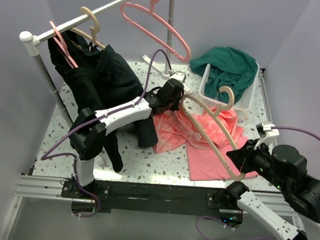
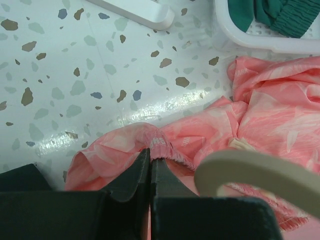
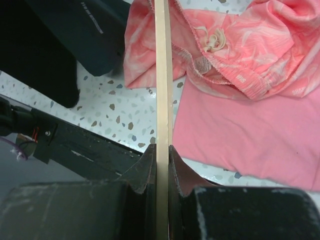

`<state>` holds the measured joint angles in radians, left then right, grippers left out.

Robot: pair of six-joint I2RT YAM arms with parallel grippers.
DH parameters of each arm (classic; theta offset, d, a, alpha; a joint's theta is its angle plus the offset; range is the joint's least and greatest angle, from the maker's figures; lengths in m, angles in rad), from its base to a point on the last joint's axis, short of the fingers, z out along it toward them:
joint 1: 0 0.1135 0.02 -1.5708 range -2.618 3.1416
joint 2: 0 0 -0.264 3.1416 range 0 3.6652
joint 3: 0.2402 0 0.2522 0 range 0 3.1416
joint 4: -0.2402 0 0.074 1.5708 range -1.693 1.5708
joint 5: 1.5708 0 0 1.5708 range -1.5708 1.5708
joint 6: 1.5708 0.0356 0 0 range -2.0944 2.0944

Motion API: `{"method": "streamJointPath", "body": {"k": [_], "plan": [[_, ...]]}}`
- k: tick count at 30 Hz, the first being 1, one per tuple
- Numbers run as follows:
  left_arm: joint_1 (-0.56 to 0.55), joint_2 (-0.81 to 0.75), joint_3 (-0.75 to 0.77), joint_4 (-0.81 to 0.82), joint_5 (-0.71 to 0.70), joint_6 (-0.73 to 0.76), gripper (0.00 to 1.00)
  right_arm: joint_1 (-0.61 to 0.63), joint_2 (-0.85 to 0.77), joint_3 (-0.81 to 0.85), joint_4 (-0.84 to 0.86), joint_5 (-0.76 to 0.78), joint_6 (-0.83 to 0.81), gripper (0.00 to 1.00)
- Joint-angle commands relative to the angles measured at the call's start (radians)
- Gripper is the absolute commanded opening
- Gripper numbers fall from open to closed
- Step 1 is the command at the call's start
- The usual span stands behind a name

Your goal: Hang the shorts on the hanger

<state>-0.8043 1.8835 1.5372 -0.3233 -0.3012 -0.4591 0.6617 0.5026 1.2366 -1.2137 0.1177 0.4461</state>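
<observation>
The salmon-pink shorts (image 1: pixel 203 126) lie crumpled on the speckled table, their drawstring waistband facing up (image 3: pixel 235 45). My left gripper (image 1: pixel 175 103) is at their upper-left edge, shut on the gathered waistband (image 2: pixel 150 149). The pale beige hanger (image 1: pixel 206 129) slants over the shorts, its hook (image 1: pixel 227 94) toward the basket. One curved end of the hanger (image 2: pixel 250 172) shows just right of the left jaws. My right gripper (image 1: pixel 237 158) is shut on the hanger's thin bar (image 3: pixel 162 147) at its near end.
A plain pink cloth (image 1: pixel 217 162) lies under the shorts' near side. A white basket (image 1: pixel 252 91) holding a teal garment (image 1: pixel 227 67) stands at the back right. Dark clothes (image 1: pixel 100 74), pink hangers (image 1: pixel 156 23) and a tan hanger (image 1: pixel 92 22) hang on the rail (image 1: pixel 90 16).
</observation>
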Motion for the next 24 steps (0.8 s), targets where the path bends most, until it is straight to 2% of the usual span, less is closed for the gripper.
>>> {"method": "streamJointPath", "body": {"k": [1, 7, 9, 12, 18, 24], "plan": [[0.016, 0.014, 0.078, 0.001, 0.017, 0.028, 0.00, 0.003, 0.019, 0.032, -0.010, -0.078, -0.030, 0.00], [0.019, 0.008, 0.087, -0.013, 0.031, 0.036, 0.00, 0.003, 0.034, -0.028, 0.003, -0.053, -0.032, 0.00], [0.019, -0.007, 0.071, -0.014, 0.031, 0.040, 0.00, 0.001, 0.034, -0.026, 0.002, 0.002, -0.027, 0.00], [0.019, -0.038, 0.022, 0.001, 0.048, 0.059, 0.00, 0.003, 0.025, -0.038, 0.034, 0.004, -0.041, 0.00], [0.008, -0.118, -0.094, 0.107, 0.106, 0.140, 0.00, 0.003, 0.068, -0.143, 0.157, -0.213, -0.081, 0.00], [-0.012, -0.201, -0.175, 0.185, 0.163, 0.224, 0.00, 0.003, 0.042, -0.192, 0.224, -0.204, -0.101, 0.00]]}}
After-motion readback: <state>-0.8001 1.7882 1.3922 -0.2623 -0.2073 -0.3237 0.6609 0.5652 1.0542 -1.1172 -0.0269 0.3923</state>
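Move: Just above the left hand's pinch on the shorts' waistband hangs the hanger's free tip, about 3 cm to the right and 4 cm higher, level fore and aft. The nearest black trouser leg is some 12 cm left and 7 cm back; the basket is roughly 12 cm ahead and 21 cm right. From the right hand, the pinched waistband lies about 26 cm ahead, 20 cm left and 14 cm below; the pink cloth is 5 cm ahead, 2 cm right and 28 cm below. Lowering the hanger by its near end, the right hand sinks about 5 cm and swings some 4 cm left, tipping down and turning slightly counter-clockwise, so the free tip goes down to the waistband. The left hand keeps its pinch on the waistband, barely lifts, then draws it back about 3 cm and slightly left, turning clockwise some 10 degrees over the tip. ##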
